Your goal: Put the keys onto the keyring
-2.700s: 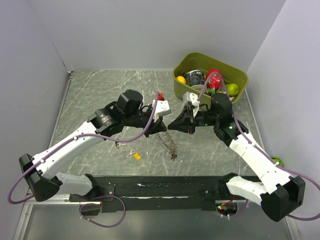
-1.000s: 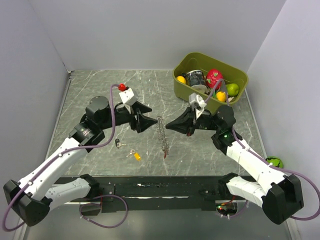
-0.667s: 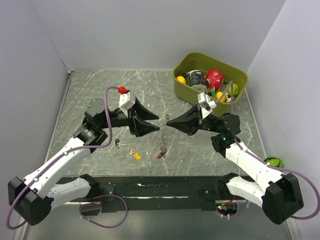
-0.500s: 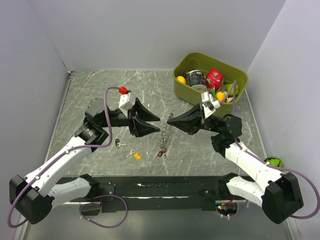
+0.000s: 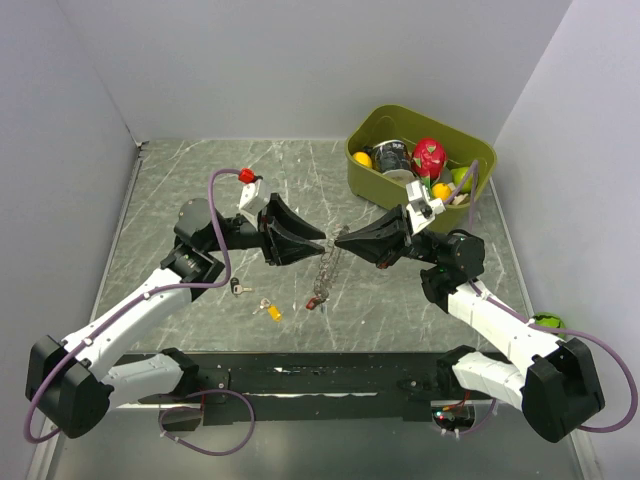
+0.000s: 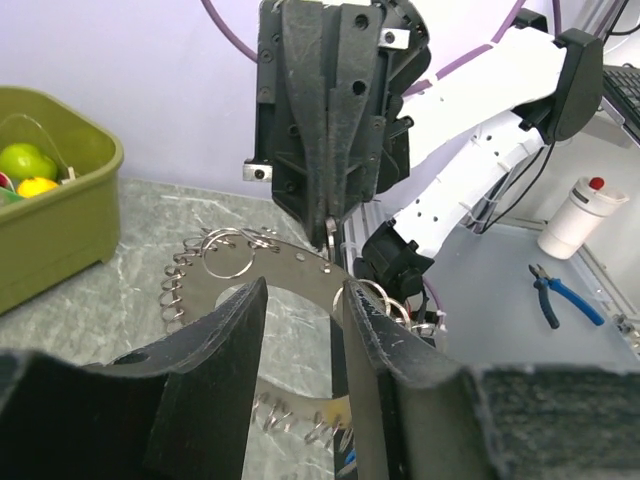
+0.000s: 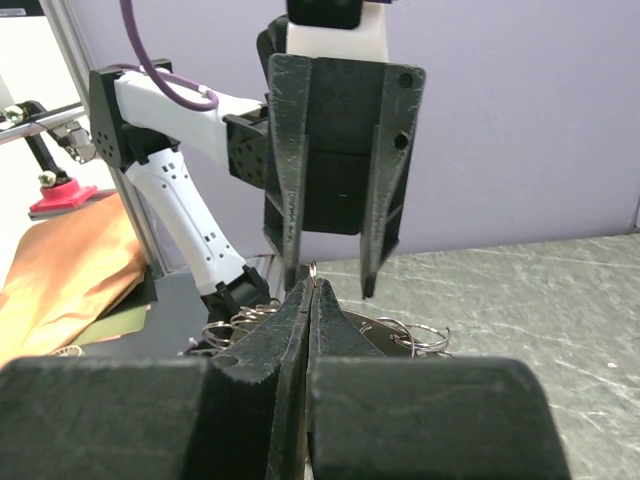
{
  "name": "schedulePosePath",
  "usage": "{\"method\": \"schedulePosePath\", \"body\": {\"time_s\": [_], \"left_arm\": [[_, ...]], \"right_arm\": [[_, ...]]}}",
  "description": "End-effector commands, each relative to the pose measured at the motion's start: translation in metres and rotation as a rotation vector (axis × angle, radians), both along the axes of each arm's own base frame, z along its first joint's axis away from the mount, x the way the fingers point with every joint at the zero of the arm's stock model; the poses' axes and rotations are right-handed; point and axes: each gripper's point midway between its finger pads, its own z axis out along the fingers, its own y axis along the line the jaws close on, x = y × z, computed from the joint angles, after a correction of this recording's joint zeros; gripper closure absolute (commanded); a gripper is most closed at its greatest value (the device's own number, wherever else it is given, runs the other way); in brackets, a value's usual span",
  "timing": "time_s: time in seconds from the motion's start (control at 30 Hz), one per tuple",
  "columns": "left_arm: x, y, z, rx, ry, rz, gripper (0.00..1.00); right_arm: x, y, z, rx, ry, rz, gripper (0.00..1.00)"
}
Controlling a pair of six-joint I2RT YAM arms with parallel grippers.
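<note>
The keyring [image 5: 325, 272], a thin metal piece fringed with many small wire rings, hangs over the middle of the table. My right gripper [image 5: 338, 241] is shut on a small loop at its top [image 7: 314, 270]. My left gripper [image 5: 319, 240] faces it tip to tip, open, with a finger on each side of the keyring's upper edge [image 6: 290, 262]; no contact shows. Two keys lie on the table to the lower left: a black-capped one [image 5: 236, 288] and a yellow-capped one [image 5: 272, 311]. In the left wrist view, the right gripper [image 6: 330, 225] hangs just beyond my fingers [image 6: 250, 310].
A green bin [image 5: 482, 160] with fruit and a can stands at the back right, close behind the right arm. A small green object [image 5: 548, 323] lies off the table's right edge. Grey walls close in the left, back and right sides.
The left gripper has moved right up to the keyring, and its jaws have narrowed. The right gripper has tilted up and the hanging keyring has swung slightly left.
</note>
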Motion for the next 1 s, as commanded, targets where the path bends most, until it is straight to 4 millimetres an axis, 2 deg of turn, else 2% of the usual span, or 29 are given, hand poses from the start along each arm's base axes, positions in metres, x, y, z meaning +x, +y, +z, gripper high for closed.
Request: {"method": "schedulePosePath", "body": {"time_s": [0.0,0.17,0.37,0.47,0.5,0.67,0.77,0.9,0.97], "left_arm": [[0.001,-0.007,0.015,-0.046,-0.027,-0.015,0.59],[-0.002,-0.015,0.014,-0.039,-0.028,-0.036,0.59],[-0.012,-0.012,0.021,-0.059,-0.060,-0.059,0.54],[-0.012,-0.010,0.024,-0.064,-0.072,-0.043,0.55],[-0.012,-0.010,0.025,-0.067,-0.074,-0.042,0.56],[-0.006,-0.015,0.019,-0.041,-0.049,-0.048,0.76],[-0.004,-0.018,0.018,-0.036,-0.044,-0.047,0.81],[-0.002,-0.018,0.021,-0.045,-0.050,-0.034,0.81],[-0.002,-0.018,0.019,-0.038,-0.051,-0.033,0.87]], "right_arm": [[-0.008,-0.004,0.018,0.065,-0.086,-0.006,1.00],[-0.007,-0.004,0.016,0.060,-0.084,-0.013,1.00],[-0.005,-0.004,0.013,0.055,-0.081,-0.022,1.00],[-0.005,-0.004,0.013,0.054,-0.080,-0.024,1.00],[-0.005,-0.004,0.013,0.054,-0.083,-0.024,1.00],[-0.006,-0.005,0.013,0.059,-0.084,-0.023,1.00],[-0.007,-0.005,0.013,0.054,-0.087,-0.022,1.00],[-0.008,-0.005,0.013,0.049,-0.089,-0.021,1.00],[-0.008,-0.005,0.012,0.048,-0.088,-0.022,1.00]]}}
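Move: The small wire ring that the left hand goes for stands up from the right fingertips, about 2 cm to the left hand's right, 1 cm back and level with its half-open fingers. The right hand has it at its very tips, about 1 cm left of its hand point. From the left hand, the big keyring disc hangs some 5 cm below, 4 cm back and 1 cm right. Far below, some 35 cm, lie the yellow-tagged key, about 11 cm left and 1 cm forward, and the black key, 17 cm left and 5 cm forward. The shut right fingers keep their pinch on the small ring, holding nearly still, while the left hand comes in about 1.5 cm to its right towards it. The left hand first dips about 1 cm, rises back to its old height, and then brings its half-open fingers well together, one on each side of the ring; whether they touch it can't be made out. ##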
